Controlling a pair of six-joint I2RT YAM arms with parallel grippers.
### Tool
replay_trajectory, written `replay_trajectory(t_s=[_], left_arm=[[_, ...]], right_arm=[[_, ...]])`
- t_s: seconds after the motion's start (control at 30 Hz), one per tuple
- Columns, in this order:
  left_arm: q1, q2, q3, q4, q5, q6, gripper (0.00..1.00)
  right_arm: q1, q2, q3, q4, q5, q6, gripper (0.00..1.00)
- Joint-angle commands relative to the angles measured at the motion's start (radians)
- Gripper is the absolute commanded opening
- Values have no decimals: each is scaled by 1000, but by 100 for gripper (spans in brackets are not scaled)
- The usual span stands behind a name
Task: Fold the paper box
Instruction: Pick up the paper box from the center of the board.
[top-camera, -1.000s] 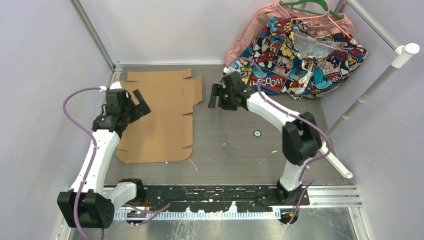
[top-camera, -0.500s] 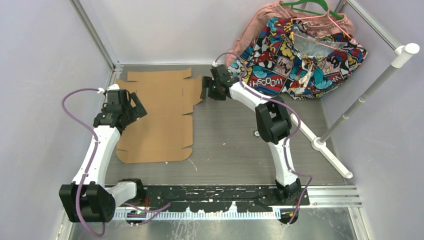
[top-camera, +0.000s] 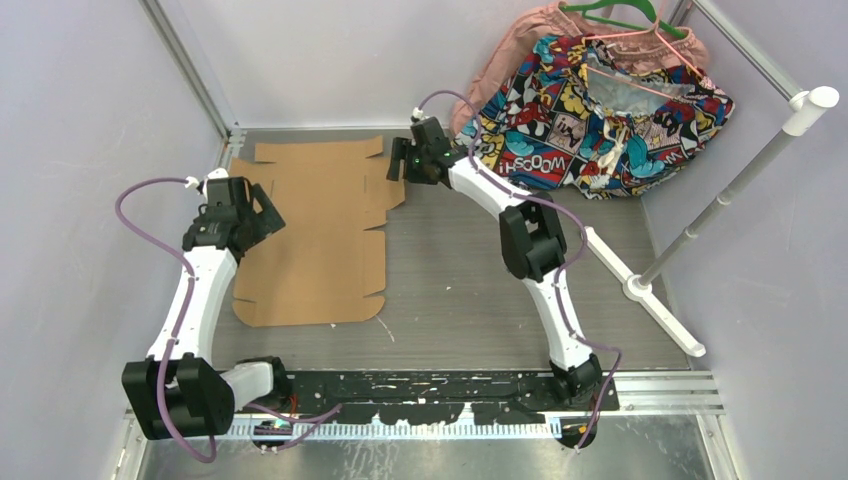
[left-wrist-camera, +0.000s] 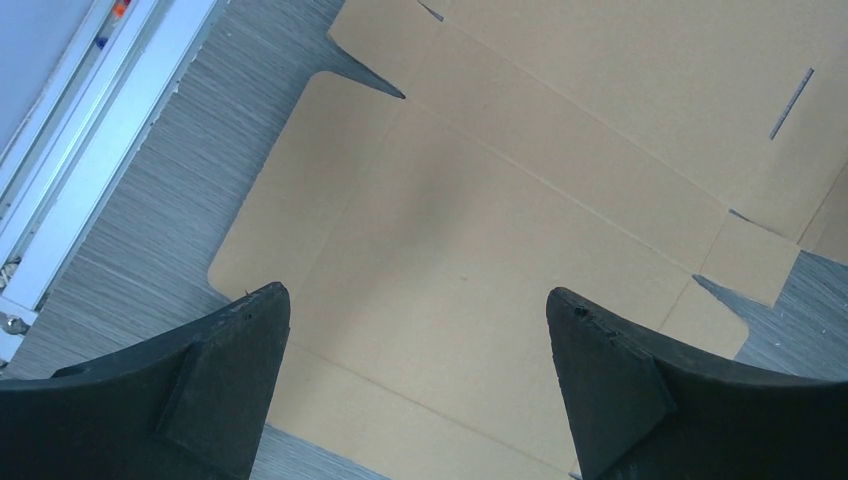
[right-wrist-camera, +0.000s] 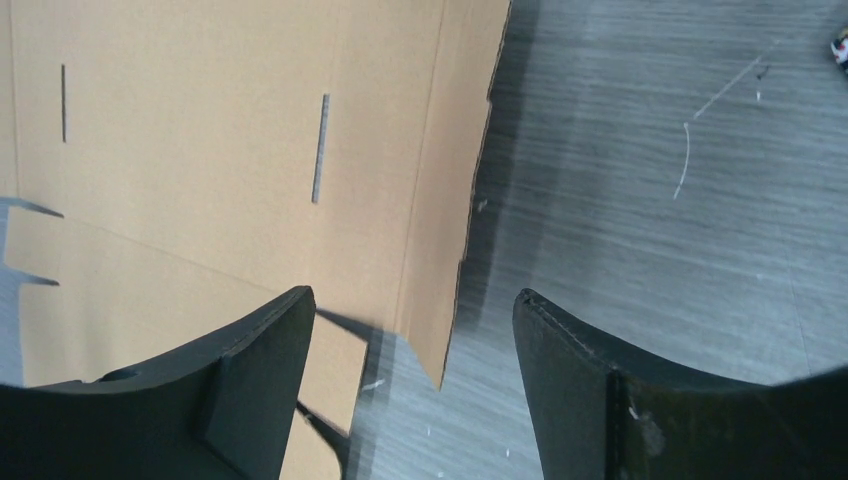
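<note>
The paper box (top-camera: 320, 235) is a flat brown die-cut cardboard sheet lying on the left half of the table. My left gripper (top-camera: 266, 216) hovers over the sheet's left side, open, with bare cardboard (left-wrist-camera: 480, 200) showing between its fingers (left-wrist-camera: 230, 380) and nothing in them. My right gripper (top-camera: 396, 168) is at the sheet's back right flap, open. In the right wrist view the flap's free edge (right-wrist-camera: 455, 270) stands slightly raised off the table, casting a shadow, between the two open jaws of the right gripper (right-wrist-camera: 412, 294); neither finger touches it.
A comic-print cloth (top-camera: 600, 110) and a pink garment on a hanger lie at the back right. A white pole (top-camera: 730, 190) slants across the right side. A small round piece (top-camera: 514, 267) sits mid-table. The aluminium frame rail (left-wrist-camera: 90, 170) runs along the left edge.
My right arm has stretched back and left until its jaws reached the cardboard's back right flap. My left gripper has drifted left toward the sheet's left edge. Both stayed open.
</note>
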Motion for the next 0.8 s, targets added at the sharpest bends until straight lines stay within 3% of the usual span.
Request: replay_trajectory(t_s=[0.0,0.4,0.77], left_arm=[[5,-23,47,9,-11,8,100],[5,-41,22,3,22,0,100],[4,-39,19,8,39,-4,100]], right_arm=[[9,43,85,24,24,17,77],[19,134,177,33,16,44,63],[25,156,194,30,17,70,41]])
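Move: The right hand's target is the near corner of the paper box's turned-up right side flap, about 2 cm ahead, 2 cm to the left and some 5 cm below. The square tab lies about 1 cm back and 8 cm to the left, and the right slit roughly 7 cm ahead and 11 cm to the left, both some 6 cm down. From the left hand the same flap corner is about 22 cm ahead, 34 cm to the right and 13 cm below. The right fingers come down astride the near end of the box's right side flap, one over the cardboard and the other just outside the cut edge, which it seems to touch. The hand sinks nearly 4 cm while edging forward, then slides a little left as the fingers close from about three-quarters to under half open, the wrist barely turning. ##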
